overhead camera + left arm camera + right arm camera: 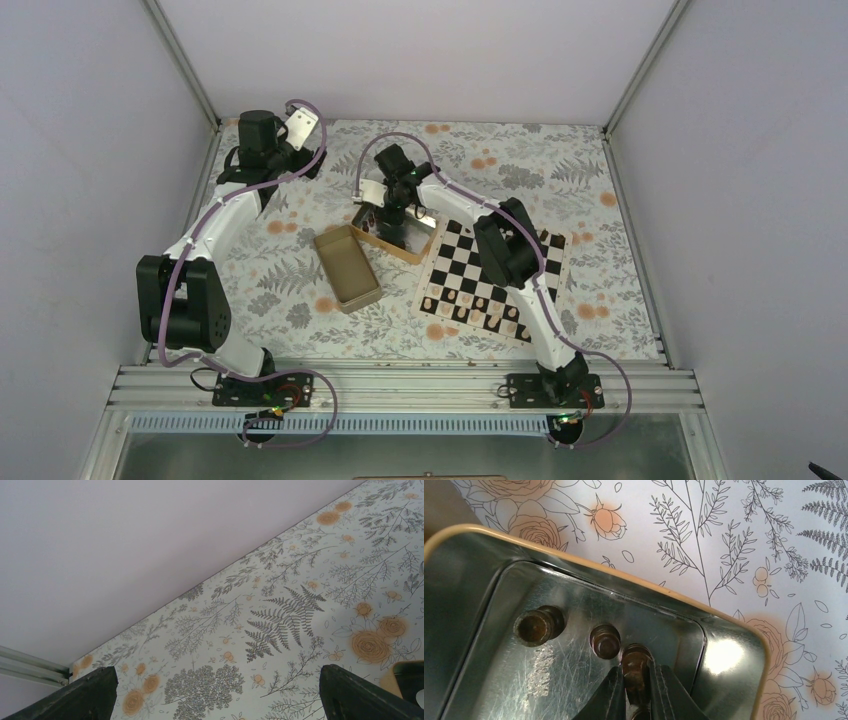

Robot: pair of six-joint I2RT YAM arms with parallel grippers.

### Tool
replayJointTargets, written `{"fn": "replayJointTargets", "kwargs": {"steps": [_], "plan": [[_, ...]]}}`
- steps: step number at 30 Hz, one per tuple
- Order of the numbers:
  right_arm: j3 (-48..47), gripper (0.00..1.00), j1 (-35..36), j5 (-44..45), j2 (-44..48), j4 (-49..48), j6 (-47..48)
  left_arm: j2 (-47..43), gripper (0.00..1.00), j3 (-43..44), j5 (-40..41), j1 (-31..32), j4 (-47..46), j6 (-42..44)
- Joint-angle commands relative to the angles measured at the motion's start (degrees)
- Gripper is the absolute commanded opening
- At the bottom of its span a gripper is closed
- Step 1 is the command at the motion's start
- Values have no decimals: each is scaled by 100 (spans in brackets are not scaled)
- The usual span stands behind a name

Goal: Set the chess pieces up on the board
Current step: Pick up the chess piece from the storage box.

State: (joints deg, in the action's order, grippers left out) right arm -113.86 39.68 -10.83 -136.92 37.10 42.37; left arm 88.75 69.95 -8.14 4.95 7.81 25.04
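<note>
My right gripper (393,222) reaches down into an open golden tin (424,248). In the right wrist view its fingers (636,680) are shut on a dark brown chess piece (635,661) standing on the tin's shiny floor. Two more dark pieces (605,641) (538,626) stand just left of it. The board (556,262) lies right of the tin, and several small pieces stand along its near rows (468,303). My left gripper (305,125) is at the far left corner, open (215,695) over bare floral tablecloth, holding nothing.
A second golden tin part (347,268) lies empty to the left of the board, close to the first tin. The right arm's elbow hangs over the board's far right part. The enclosure's walls close in the table on three sides.
</note>
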Motion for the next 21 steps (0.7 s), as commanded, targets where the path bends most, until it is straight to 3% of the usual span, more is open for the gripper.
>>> {"fn": "replayJointTargets", "kwargs": {"steps": [1, 15, 21], "plan": [[-109, 4, 13, -160, 274, 160, -75, -116, 100, -22, -38, 7, -131, 17], [513, 5, -287, -593, 1686, 506, -299, -126, 100, 1, -27, 3, -122, 20], [531, 6, -348, -673, 1641, 522, -314, -126, 100, 26, -59, 6, -80, 14]]}}
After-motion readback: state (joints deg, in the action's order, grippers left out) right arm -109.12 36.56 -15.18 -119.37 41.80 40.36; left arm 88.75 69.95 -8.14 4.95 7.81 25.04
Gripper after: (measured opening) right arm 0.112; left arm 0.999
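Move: The right fingers are still down in the far left part of the storage box, already shut on a dark chess piece. The chessboard it is bound for has its middle about 25 cm to this hand's right, 13 cm back and 3 cm lower. In the box, one dark piece stands roughly 2 cm back and 1 cm left; the empty tan box lies about 6 cm left and 12 cm back. From the left hand, the board's middle is some 43 cm right, 18 cm back and 24 cm down. Keeping its pinch on the dark chess piece, the right hand eases a little way back, then draws the piece up out of the storage box, slowly at first and then fast, climbing about 13 cm in all. As it rises it also drifts some 3 cm to the right, towards the chessboard, and tilts slightly, under 10 degrees, its left side coming up while the fingers stay shut. ##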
